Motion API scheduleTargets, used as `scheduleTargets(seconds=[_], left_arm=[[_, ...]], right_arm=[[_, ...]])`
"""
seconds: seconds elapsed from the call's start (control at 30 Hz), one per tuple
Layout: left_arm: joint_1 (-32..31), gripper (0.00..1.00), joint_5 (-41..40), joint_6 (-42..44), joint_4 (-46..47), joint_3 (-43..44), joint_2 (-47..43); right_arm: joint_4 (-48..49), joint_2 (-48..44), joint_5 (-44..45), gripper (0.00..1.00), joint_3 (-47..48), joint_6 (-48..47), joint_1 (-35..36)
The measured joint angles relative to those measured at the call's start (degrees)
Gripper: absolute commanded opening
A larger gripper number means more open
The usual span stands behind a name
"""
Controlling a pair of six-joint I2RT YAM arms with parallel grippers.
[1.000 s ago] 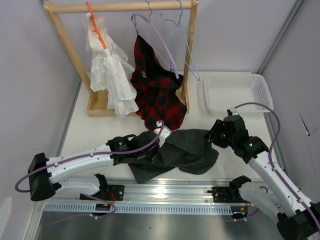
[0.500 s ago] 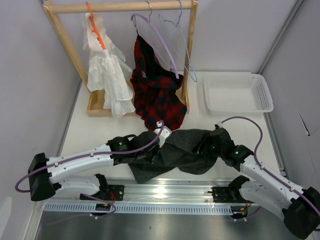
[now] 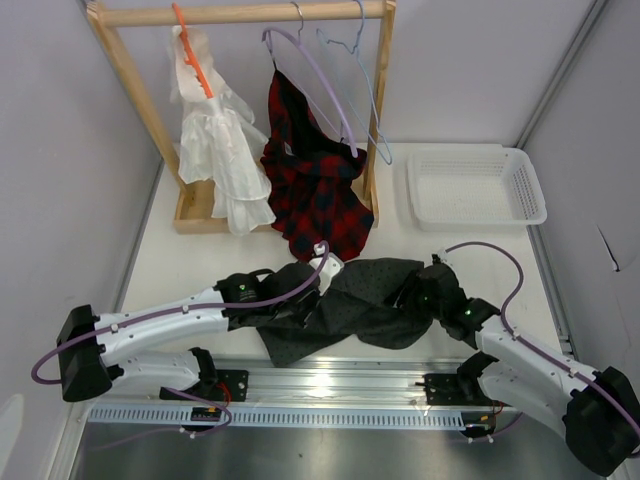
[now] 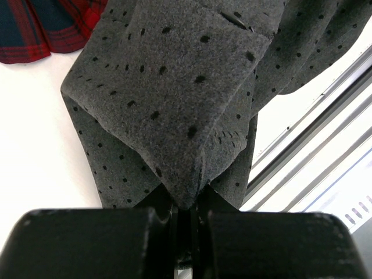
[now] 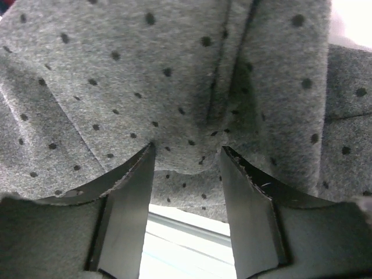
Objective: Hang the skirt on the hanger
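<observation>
The dark grey dotted skirt (image 3: 375, 305) lies crumpled on the table between both arms. My left gripper (image 3: 316, 287) is shut on a pinched fold at the skirt's left side; in the left wrist view the skirt (image 4: 174, 99) bunches into the left gripper (image 4: 186, 204). My right gripper (image 3: 416, 293) sits at the skirt's right edge. In the right wrist view the right gripper (image 5: 187, 154) is open, its tips pressed into the skirt (image 5: 145, 75) with a cloth edge between them. The light-blue hanger (image 3: 372, 110) hangs bare on the rack at the back.
A wooden rack (image 3: 240, 13) at the back carries a white dress (image 3: 220, 150) on an orange hanger (image 3: 190, 48) and a red plaid garment (image 3: 315, 190) on a lilac hanger (image 3: 322, 92). A white basket (image 3: 530, 185) stands back right. A metal rail (image 3: 340, 385) runs along the near edge.
My right arm has dropped and swung left from above the table onto the skirt's right edge. The left arm and its grip have not moved.
</observation>
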Motion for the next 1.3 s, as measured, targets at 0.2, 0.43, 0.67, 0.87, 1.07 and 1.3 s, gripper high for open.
scheduleTargets(seconds=[0.2, 0.43, 0.67, 0.87, 1.07, 1.3], left_arm=[[0.0, 0.0, 0.1, 0.0, 0.0, 0.0, 0.2], [0.0, 0.0, -0.2, 0.0, -0.4, 0.0, 0.2], [3.5, 0.0, -3.2, 1.2, -5.1, 3.2, 0.2], [9.9, 0.0, -5.9, 4.0, -7.0, 12.8, 0.7], [14.7, 0.0, -7.9, 7.8, -7.3, 23.6, 4.0], [19.9, 0.0, -10.1, 13.5, -8.0, 35.0, 9.0]], right_arm=[[2.4, -1.7, 1.6, 0.32, -2.0, 1.4, 0.0], [2.4, -3.9, 2.8, 0.0, -1.4, 1.6, -0.9], [-5.2, -6.4, 0.8, 0.0, 11.7, -2.3, -8.3], [-7.1, -4.0, -7.6, 0.0, 27.4, -6.6, -18.9], [-7.6, 3.2, -14.3, 0.0, 38.5, -8.6, -23.6], [-7.6, 13.9, -19.1, 0.0, 51.2, -9.8, -25.9]])
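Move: Just between the right hand's open fingertips lies the skirt's right edge, within a centimetre or two and slightly lower; the basket is about 25 cm ahead and 20 cm right of this hand. The left hand already holds the skirt's left part. From it the blue hanger hangs some 27 cm ahead, 11 cm right and about 23 cm higher, with the plaid shirt's middle about 19 cm ahead, 3 cm left and slightly higher. Shutting first, the right fingers pinch the skirt's right edge; then that hand rises steeply some 30 cm while reaching about 15 cm forward, its fingers tipping up. Slightly later the left hand, keeping its grip, climbs and reaches forward towards the rack, turning counter-clockwise and tipping up as the hands spread modestly apart. ##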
